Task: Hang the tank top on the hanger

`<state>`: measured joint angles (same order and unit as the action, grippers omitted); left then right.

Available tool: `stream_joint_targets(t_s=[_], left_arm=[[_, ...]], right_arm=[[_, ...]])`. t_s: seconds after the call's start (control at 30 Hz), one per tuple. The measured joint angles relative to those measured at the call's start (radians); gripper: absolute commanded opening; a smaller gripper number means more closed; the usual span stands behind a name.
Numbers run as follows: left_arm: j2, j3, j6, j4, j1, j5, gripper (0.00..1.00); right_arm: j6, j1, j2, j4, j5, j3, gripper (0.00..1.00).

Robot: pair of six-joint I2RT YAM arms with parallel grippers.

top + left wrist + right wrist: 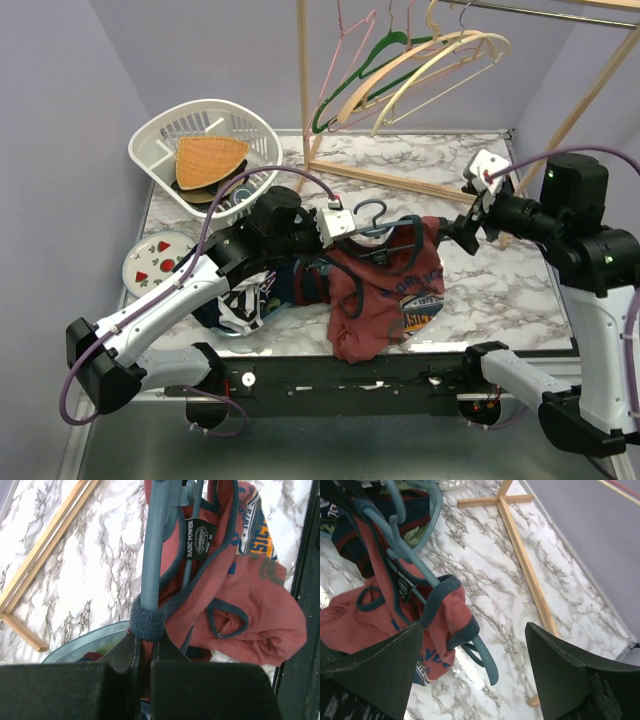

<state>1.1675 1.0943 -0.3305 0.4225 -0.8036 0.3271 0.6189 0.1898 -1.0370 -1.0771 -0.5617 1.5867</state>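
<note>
The maroon tank top (385,290) with navy trim lies bunched at the table's front middle, draped on the slate-blue hanger (372,212). My left gripper (335,222) is at its left shoulder. In the left wrist view it (144,655) is shut on the strap's maroon fabric where the navy trim (146,622) wraps the hanger arm (152,545). My right gripper (465,225) hovers just right of the shirt, open wide. In the right wrist view it (475,670) is empty; the hanger's other arm end (487,660) pokes out of the strap (445,615) between its fingers.
A black-and-white striped garment (240,300) lies under my left arm. A white basket (165,140) and a strawberry plate (158,262) are at the left. A wooden rack's base bar (400,180) crosses the back, with cream (430,60) and green (385,45) hangers above.
</note>
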Motion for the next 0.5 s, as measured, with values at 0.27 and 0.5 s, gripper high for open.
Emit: stream_joint_targets(t_s=[0.27, 0.5], left_arm=[[0.061, 0.188, -0.036, 0.134, -0.034, 0.061, 0.0], [0.109, 0.262, -0.076, 0.212, -0.092, 0.063, 0.0]], right_arm=[[0.307, 0.0, 0.036, -0.193, -0.057, -0.066, 0.91], [0.428, 0.0, -0.007, -0.236, -0.077, -0.113, 0.77]])
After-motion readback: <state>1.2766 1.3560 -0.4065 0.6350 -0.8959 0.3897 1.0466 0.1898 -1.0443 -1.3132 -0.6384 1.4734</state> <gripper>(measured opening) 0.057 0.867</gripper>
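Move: The tank top's right shoulder strap, the one I reach for, lies about 5 cm ahead, 5 cm left and 12 cm below my open right hand. The hanger's free tip sticks out past it, some 3 cm ahead of that hand, 1 cm left and 14 cm below; the hook is about 6 cm ahead, 15 cm left and 12 cm below. From my left hand, which still grips the other strap and hanger end, the right strap is some 18 cm right, 5 cm ahead and 2 cm lower. I bring my empty right hand down onto the free end of the hanger: first back about 3 cm, then down some 7 cm, turning counter-clockwise and rolling its left side down, fingers wide open around the strap's height. Meanwhile my left hand keeps its pinch on hanger and strap, lifts them about 4 cm, then eases right and back while turning some 10 degrees clockwise. ##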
